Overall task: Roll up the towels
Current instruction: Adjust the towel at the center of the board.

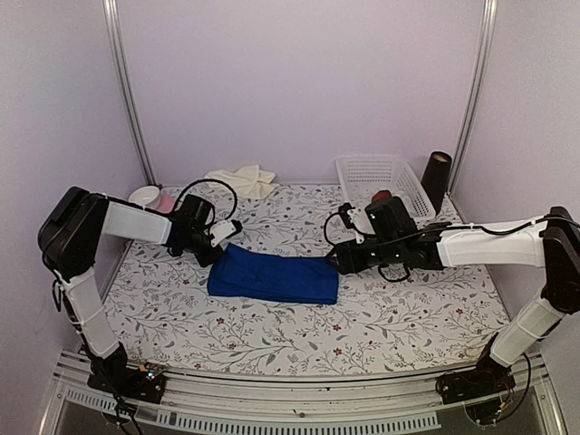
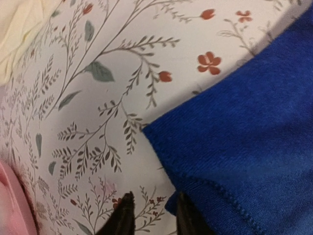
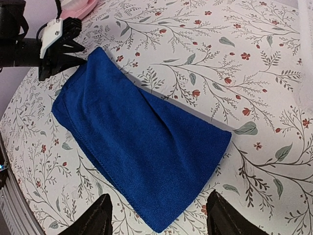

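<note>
The royal blue towel (image 1: 272, 276) lies folded flat as a long strip in the middle of the flowered table. My left gripper (image 1: 231, 228) is low at its far left corner. In the left wrist view its fingers (image 2: 154, 196) stand a little apart with only tablecloth between them, and the blue towel (image 2: 244, 137) lies against the right finger. My right gripper (image 3: 160, 198) hovers partly open over the near right end of the blue towel (image 3: 142, 142), holding nothing. The cream towel (image 1: 243, 179) lies crumpled at the back of the table.
A white mesh basket (image 1: 385, 181) stands at the back right with a black roll (image 1: 437, 179) upright beside it. A white bowl (image 1: 143, 195) and a pink item (image 1: 163, 201) sit at the back left, just behind my left arm.
</note>
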{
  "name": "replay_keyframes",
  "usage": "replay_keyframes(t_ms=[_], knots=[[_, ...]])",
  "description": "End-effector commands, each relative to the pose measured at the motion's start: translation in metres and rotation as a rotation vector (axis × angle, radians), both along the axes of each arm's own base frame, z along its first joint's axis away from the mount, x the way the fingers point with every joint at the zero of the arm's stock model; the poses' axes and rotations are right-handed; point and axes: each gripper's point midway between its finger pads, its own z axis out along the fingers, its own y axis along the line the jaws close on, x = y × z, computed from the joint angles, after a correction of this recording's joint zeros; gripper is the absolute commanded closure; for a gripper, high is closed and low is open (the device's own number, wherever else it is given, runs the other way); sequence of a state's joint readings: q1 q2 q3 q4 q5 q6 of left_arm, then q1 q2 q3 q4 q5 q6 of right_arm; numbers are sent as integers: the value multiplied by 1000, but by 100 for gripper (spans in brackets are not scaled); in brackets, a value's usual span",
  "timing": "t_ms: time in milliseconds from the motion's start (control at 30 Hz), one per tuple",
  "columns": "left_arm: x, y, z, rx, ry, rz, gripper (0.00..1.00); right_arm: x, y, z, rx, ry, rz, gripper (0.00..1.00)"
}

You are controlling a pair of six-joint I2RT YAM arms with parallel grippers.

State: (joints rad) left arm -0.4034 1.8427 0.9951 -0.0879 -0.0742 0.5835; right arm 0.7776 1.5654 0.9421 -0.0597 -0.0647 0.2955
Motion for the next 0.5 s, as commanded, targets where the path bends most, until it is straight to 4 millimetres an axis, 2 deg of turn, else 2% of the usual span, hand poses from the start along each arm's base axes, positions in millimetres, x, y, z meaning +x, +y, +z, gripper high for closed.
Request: replay_keyframes(t_ms=[0, 33, 133, 200, 300, 367, 467], knots=[[27, 30, 16, 37, -65, 182, 57, 0, 7, -3, 12, 15, 19, 35], [30, 33, 20, 36, -79, 195, 49, 0, 7, -4, 11, 18, 21, 35], [29, 30, 41, -2, -127, 162, 43, -2, 9, -5, 8, 20, 26, 35], [15, 19, 56, -45, -157, 58, 38, -2, 9, -6, 8, 20, 27, 35], [-21, 1, 74, -63, -223, -206, 27, -2, 10, -5, 7, 17, 35, 35], [-41, -4, 80, -32, -290, -356, 20, -2, 11, -5, 7, 16, 43, 35], [-58, -6, 79, 39, -359, -508, 9, -4, 14, -4, 12, 19, 60, 35]])
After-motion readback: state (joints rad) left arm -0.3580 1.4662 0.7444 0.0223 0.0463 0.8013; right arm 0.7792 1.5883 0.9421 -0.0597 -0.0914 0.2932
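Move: The left gripper is low at the towel's left end, its barely parted fingers at the edge; the towel's middle lies about 14 cm to its right, 5 cm back and roughly 1 cm below. From that gripper, the white cloth is some 24 cm ahead and 7 cm to the right, the pink plate about 14 cm ahead and 15 cm to the left. From the right gripper, the towel's middle is roughly 6 cm ahead, 12 cm to the left and 11 cm down. Open the left gripper wide to let go of the towel's left end, easing it 2 to 3 cm outward, left and forward, off the edge. Then lift it about 7 cm, swinging back towards the base by some 5 cm as it rises, with the fingertips tipping up about 15 degrees and turning slightly clockwise. ##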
